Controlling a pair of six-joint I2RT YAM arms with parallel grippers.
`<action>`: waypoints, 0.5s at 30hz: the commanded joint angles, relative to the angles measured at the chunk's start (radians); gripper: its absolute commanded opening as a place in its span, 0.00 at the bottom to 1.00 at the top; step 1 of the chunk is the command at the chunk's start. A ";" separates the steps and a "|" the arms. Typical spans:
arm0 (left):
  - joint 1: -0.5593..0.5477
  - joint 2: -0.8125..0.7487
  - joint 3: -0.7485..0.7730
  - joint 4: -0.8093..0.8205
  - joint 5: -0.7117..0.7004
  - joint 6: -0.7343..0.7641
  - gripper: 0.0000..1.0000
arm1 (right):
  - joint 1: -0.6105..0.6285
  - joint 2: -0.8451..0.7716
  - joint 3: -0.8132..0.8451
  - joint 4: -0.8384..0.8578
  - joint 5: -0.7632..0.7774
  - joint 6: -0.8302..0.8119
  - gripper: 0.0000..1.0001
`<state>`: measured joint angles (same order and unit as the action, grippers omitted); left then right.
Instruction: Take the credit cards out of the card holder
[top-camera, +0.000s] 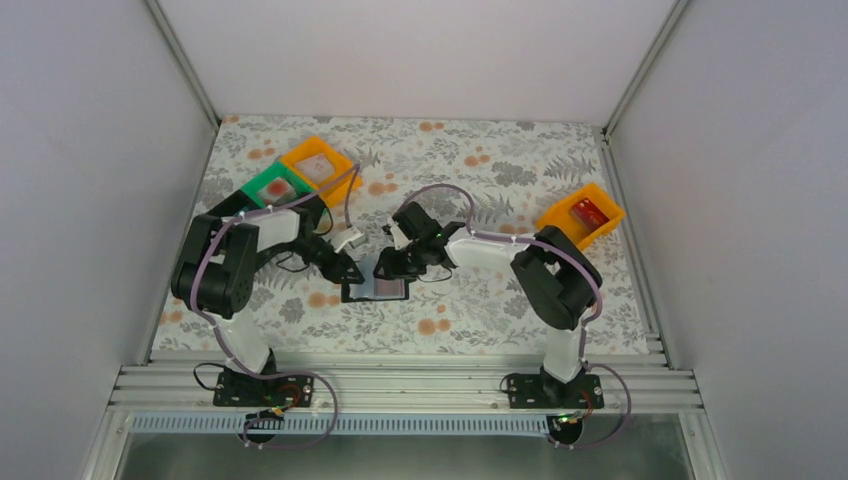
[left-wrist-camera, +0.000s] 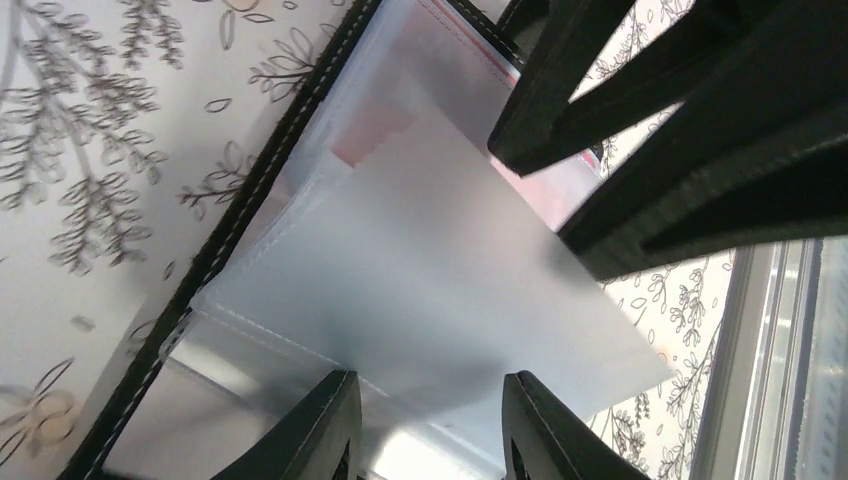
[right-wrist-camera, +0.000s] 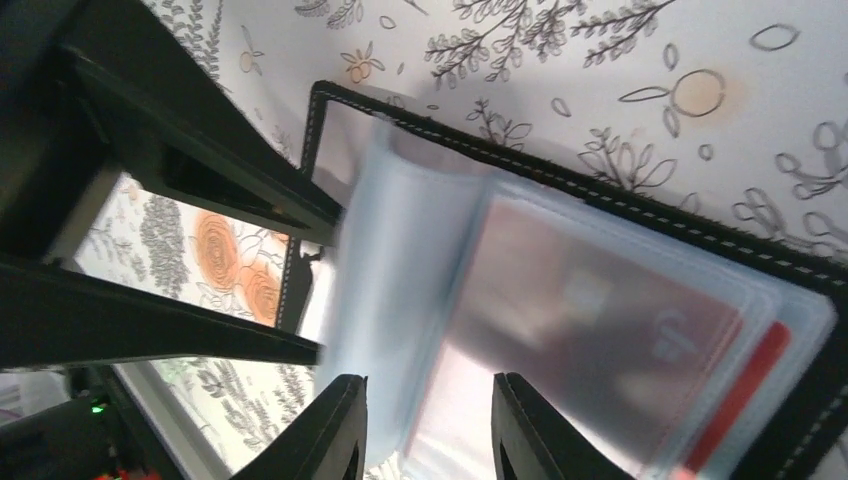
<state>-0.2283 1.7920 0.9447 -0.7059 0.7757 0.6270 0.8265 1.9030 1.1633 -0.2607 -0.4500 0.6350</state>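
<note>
The black card holder (top-camera: 378, 290) lies open on the flowered table between my two grippers. Its stitched black edge (left-wrist-camera: 250, 200) frames several cloudy plastic sleeves (left-wrist-camera: 430, 250). A red credit card (right-wrist-camera: 760, 375) and a darker one (right-wrist-camera: 610, 320) sit inside the sleeves; pink shows through them (left-wrist-camera: 375, 140) in the left wrist view. My left gripper (top-camera: 352, 272) (left-wrist-camera: 430, 385) is open, fingers apart just above a sleeve page. My right gripper (top-camera: 392, 268) (right-wrist-camera: 430, 385) is open too, over a lifted, curling sleeve (right-wrist-camera: 400, 260). The right gripper's dark fingers (left-wrist-camera: 640, 100) reach in from the opposite side.
An orange tray (top-camera: 318, 165) and a green tray (top-camera: 272, 188) stand at the back left. Another orange tray (top-camera: 560, 222) at the right holds a red item (top-camera: 590, 212). A metal rail (top-camera: 400, 385) runs along the near edge.
</note>
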 joint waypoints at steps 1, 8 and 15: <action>0.037 -0.082 0.033 -0.044 -0.003 0.043 0.39 | -0.003 -0.031 0.043 -0.100 0.122 -0.037 0.36; 0.062 -0.162 0.022 -0.082 -0.103 0.055 0.59 | -0.015 -0.049 0.076 -0.319 0.379 -0.087 0.46; 0.080 -0.156 -0.017 -0.031 -0.155 0.015 0.64 | -0.015 -0.046 0.052 -0.346 0.372 -0.098 0.60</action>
<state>-0.1562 1.6360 0.9493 -0.7616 0.6495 0.6567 0.8104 1.8671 1.2247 -0.5449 -0.1150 0.5537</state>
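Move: The open card holder's middle lies about 3 cm to the left gripper's right, level fore and aft and some 2 cm below; the raised clear page is right at its fingertips. The pink page is about 6 cm to its right. The green tray is some 18 cm ahead and 14 cm left, the orange tray 22 cm ahead and 8 cm left. From the right gripper, the holder's middle is 1 cm back and about 3 cm below. Spread both grippers away from the raised clear page. Lift the left one off it, up and leftward with a little forward, then keep on left past the holder's left edge, about 3.5 cm in all, fingers opening wider. Draw the right gripper some 6.5 cm right and slightly forward across the pink page to the holder's right edge, opening it and tipping its fingers about 20 degrees steeper downward. ##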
